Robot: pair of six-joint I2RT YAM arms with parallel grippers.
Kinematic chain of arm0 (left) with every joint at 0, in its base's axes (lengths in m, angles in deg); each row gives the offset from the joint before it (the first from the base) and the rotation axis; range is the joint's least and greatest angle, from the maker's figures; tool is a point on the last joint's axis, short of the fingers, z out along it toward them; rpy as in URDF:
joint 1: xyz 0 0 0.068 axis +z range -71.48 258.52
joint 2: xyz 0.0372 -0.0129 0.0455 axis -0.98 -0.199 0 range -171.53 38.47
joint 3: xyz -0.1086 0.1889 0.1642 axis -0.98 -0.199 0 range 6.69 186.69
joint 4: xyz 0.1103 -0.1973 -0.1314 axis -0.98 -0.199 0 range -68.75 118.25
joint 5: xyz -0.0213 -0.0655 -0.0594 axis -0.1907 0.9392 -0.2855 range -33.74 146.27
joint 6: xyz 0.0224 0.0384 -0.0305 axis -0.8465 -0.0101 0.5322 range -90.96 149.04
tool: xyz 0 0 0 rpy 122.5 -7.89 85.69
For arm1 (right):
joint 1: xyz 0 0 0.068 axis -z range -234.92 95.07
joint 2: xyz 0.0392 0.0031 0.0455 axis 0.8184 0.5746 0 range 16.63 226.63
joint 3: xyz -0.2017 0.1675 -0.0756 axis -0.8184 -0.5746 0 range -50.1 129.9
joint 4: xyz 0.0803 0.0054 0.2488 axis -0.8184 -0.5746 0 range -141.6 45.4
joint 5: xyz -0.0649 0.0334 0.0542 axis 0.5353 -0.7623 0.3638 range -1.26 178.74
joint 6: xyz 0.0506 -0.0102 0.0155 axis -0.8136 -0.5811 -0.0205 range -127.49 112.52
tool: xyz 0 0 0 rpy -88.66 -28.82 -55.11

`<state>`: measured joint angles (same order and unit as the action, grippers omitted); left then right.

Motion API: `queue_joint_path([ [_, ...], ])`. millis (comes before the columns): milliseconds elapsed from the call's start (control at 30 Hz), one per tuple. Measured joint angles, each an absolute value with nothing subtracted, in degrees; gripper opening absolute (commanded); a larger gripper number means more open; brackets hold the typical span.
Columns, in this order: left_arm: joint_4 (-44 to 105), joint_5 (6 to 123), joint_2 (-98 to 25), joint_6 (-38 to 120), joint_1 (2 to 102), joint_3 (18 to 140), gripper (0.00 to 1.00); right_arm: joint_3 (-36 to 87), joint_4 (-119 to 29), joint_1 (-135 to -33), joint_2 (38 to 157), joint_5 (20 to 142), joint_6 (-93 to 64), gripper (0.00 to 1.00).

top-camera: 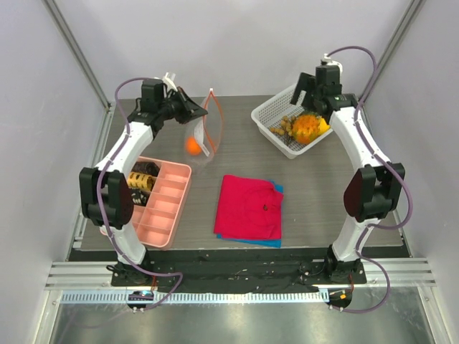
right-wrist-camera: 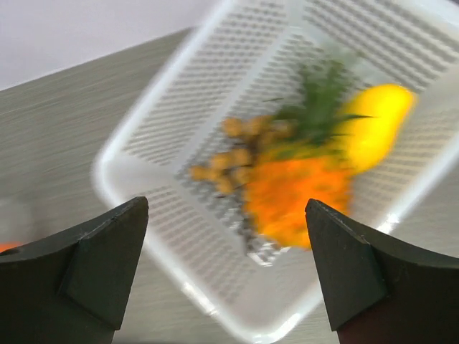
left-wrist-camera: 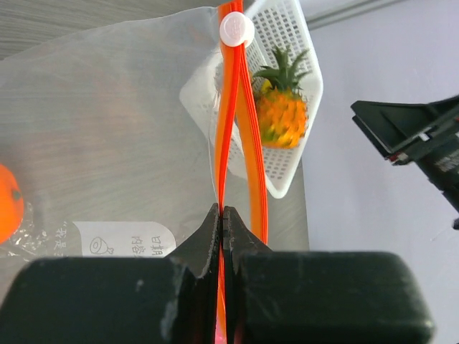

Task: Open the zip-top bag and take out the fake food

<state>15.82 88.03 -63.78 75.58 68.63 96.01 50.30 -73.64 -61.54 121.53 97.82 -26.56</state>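
Observation:
The zip-top bag (top-camera: 204, 133) hangs upright over the back left of the table. My left gripper (top-camera: 192, 110) is shut on its orange-red zip strip (left-wrist-camera: 230, 129), below the white slider (left-wrist-camera: 237, 29). One orange fake fruit (top-camera: 193, 146) lies inside the clear bag (left-wrist-camera: 107, 129), at the left edge of the left wrist view (left-wrist-camera: 8, 204). My right gripper (right-wrist-camera: 226, 208) stands open and empty above the white mesh basket (top-camera: 267, 115). In the basket lie a pineapple (right-wrist-camera: 301, 193), a yellow fruit (right-wrist-camera: 376, 129) and brownish pieces (right-wrist-camera: 229, 161). The right wrist view is blurred.
A pink divided tray (top-camera: 161, 208) with dark ringed pieces (top-camera: 142, 179) sits at the front left. A red cloth (top-camera: 247, 208) over a blue one lies in the middle front. The basket (left-wrist-camera: 287, 179) stands behind the bag in the left wrist view.

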Motion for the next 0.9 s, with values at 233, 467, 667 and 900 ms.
queue_joint_path([
  [233,18.4,88.9,-63.8,77.6,68.0,95.0,0.00,52.7,-71.3,-73.4,118.3,87.7,-31.7,0.35],
  [467,19.0,88.9,-63.9,78.1,67.2,94.5,0.00,63.8,-71.8,-86.5,125.0,86.5,-40.7,0.13],
  [667,19.5,88.9,-63.9,78.1,66.6,94.1,0.00,71.3,-74.3,-92.3,133.1,88.4,-44.4,0.01],
  [900,19.6,88.7,-63.9,78.1,66.6,93.7,0.00,64.4,-74.7,-93.2,132.8,94.3,-47.6,0.01],
])
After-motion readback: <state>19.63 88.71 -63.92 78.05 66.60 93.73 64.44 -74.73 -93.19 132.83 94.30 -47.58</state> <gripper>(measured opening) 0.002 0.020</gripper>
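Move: The orange in the zip-top bag lies some 42 cm to the right hand's left, about 4 cm nearer the base and 16 cm lower; the bag's mouth is roughly 34 cm to that hand's left, 3 cm back and 3 cm below. Under the open right fingers the pineapple sits in the white basket, around 6 cm ahead, 7 cm right and 17 cm down. From the left hand, the orange is about 18 cm below, 6 cm left and 3 cm back. Swing the empty right gripper some 32 cm left and about 7 cm back, out over the basket rim to the mouth of the bag, arcing up about 8 cm on the way and sinking again at the end. Shut its fingers while travelling, turn the wrist 20-odd degrees counter-clockwise and roll its left side up. Keep the left fingers clamped on the zip edge, easing the bag about 2 cm right. ##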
